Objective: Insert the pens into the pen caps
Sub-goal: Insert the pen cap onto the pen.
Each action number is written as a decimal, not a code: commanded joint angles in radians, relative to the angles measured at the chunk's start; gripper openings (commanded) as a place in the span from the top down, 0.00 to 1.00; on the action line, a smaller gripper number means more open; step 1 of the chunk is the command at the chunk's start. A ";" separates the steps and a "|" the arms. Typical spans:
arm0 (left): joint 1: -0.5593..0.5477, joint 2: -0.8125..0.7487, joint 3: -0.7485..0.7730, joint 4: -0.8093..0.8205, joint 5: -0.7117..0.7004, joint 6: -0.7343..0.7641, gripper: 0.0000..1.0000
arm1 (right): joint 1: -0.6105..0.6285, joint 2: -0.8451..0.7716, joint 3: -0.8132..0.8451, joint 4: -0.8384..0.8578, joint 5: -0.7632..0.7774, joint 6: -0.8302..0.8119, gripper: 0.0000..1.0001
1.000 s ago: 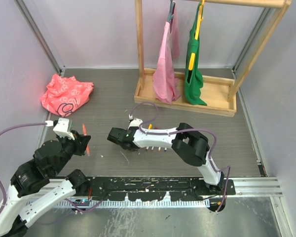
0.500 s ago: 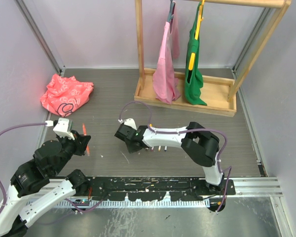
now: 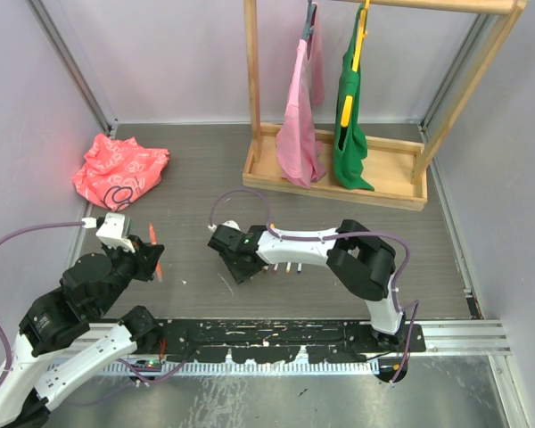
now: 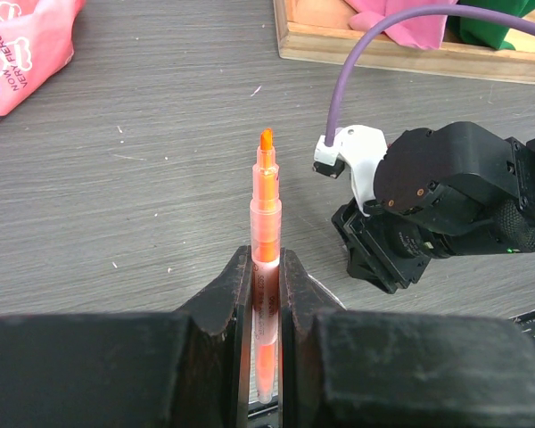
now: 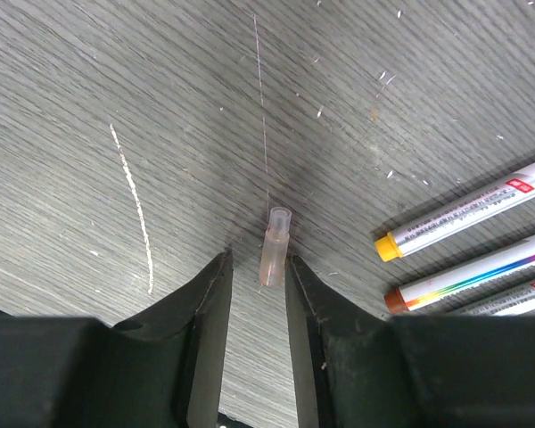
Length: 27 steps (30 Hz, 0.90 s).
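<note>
My left gripper is shut on an orange pen, uncapped, its chisel tip pointing away over the table. In the top view that left gripper sits at the left with the orange pen in it. My right gripper is open and low over the table. A small pale translucent pen cap lies between its jaws, against the right fingertip and apart from the left one. In the top view the right gripper is mid-table.
Capped white pens lie right of the right gripper, one yellow-ended, one orange-ended, another below. A pink bag lies far left. A wooden rack with pink and green cloths stands at the back.
The right gripper has shifted to the right and slightly nearer, and its jaws have parted. The left arm and its pen have not moved.
</note>
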 commanded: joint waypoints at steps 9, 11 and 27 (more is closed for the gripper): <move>0.001 0.009 0.002 0.024 -0.009 -0.008 1.00 | -0.005 0.071 0.088 -0.063 0.050 -0.017 0.65; 0.000 0.009 0.001 0.024 -0.009 -0.009 1.00 | -0.011 0.082 0.091 -0.064 0.051 -0.007 0.65; 0.000 0.023 -0.001 0.029 0.011 -0.006 1.00 | -0.012 -0.075 0.022 0.038 0.072 0.022 1.00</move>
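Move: The clear pen cap lies about 1 cm ahead of my right fingertips, neither left nor right of them and roughly 1 cm lower, flat on the table. The yellow pen's middle is some 7 cm ahead and 4 cm to the right of that hand, the brown pen's about 6 cm ahead and 7 cm right. From my left hand, holding the orange pen up, the cap is about 3 cm ahead, 20 cm right and 25 cm below. I ease my right hand about 1 cm forward, level and low over the table with the fingers still pointing steeply down, until the clear cap sits between the fingertips. There I stop and close the part-open fingers almost shut, pinching the cap from both sides. ##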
